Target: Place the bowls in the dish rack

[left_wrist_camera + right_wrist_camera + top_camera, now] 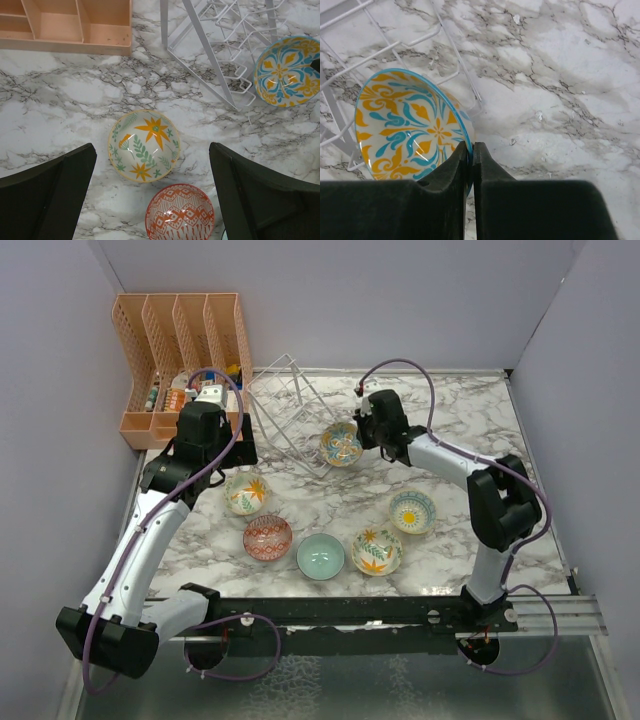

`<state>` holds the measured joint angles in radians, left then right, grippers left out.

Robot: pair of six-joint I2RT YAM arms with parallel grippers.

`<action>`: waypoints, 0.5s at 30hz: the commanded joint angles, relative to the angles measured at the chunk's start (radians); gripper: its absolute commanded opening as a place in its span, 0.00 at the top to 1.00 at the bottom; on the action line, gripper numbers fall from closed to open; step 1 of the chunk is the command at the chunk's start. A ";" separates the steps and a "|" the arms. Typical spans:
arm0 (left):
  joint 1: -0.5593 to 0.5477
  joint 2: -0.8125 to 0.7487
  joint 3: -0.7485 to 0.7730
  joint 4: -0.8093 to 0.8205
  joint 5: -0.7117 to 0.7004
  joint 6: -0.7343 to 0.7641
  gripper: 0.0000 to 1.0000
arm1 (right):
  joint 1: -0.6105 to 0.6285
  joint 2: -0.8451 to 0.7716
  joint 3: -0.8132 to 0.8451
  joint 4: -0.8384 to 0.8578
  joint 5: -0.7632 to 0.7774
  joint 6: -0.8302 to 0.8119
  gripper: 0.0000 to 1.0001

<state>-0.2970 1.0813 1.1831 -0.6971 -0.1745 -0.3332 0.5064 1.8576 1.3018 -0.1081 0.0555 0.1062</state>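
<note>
My right gripper is shut on the rim of the blue-patterned bowl, which sits tilted at the front right end of the white wire dish rack. In the top view that bowl lies just left of the right gripper. Open and empty, my left gripper hovers above a cream leaf-print bowl and a red-patterned bowl. On the marble sit the leaf-print bowl, the red bowl, a teal bowl, a second cream flower bowl and a yellow-sun bowl.
An orange slotted organizer stands at the back left, close beside the rack. Small items lie in the organizer's compartments. Grey walls close in the table on three sides.
</note>
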 commanded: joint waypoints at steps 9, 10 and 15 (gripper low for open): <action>-0.006 -0.007 0.000 0.024 -0.024 0.018 0.01 | 0.008 -0.171 -0.128 -0.073 0.077 -0.021 0.99; -0.006 -0.007 -0.001 0.025 -0.021 0.017 0.01 | 0.005 -0.190 -0.139 -0.079 0.070 -0.016 0.99; -0.007 -0.004 0.000 0.033 -0.014 0.014 0.01 | -0.030 -0.226 -0.164 -0.124 0.058 0.037 0.99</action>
<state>-0.2970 1.0813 1.1831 -0.6960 -0.1780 -0.3264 0.5064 1.6882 1.1366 -0.2199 0.1154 0.0959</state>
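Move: The right hand already pinches the right-hand rim of the blue-and-orange bowl, whose middle lies about 4 cm left, 3 cm back and 3 cm below it. The dish rack's middle is some 14 cm left and 2 cm ahead; the daisy bowl sits about 12 cm right and 18 cm back, the leaf bowl 3 cm right and 27 cm back. From the left hand, the held bowl lies roughly 20 cm right, 10 cm ahead and 19 cm below. Back and to the right, on a diagonal of about 6 cm, the right hand carries the blue-and-orange bowl away from the dish rack towards the open marble, starting slowly and then quickening. The shut fingers keep their pinch on the rim, and the wrist turns only slightly, by some 5 degrees. ##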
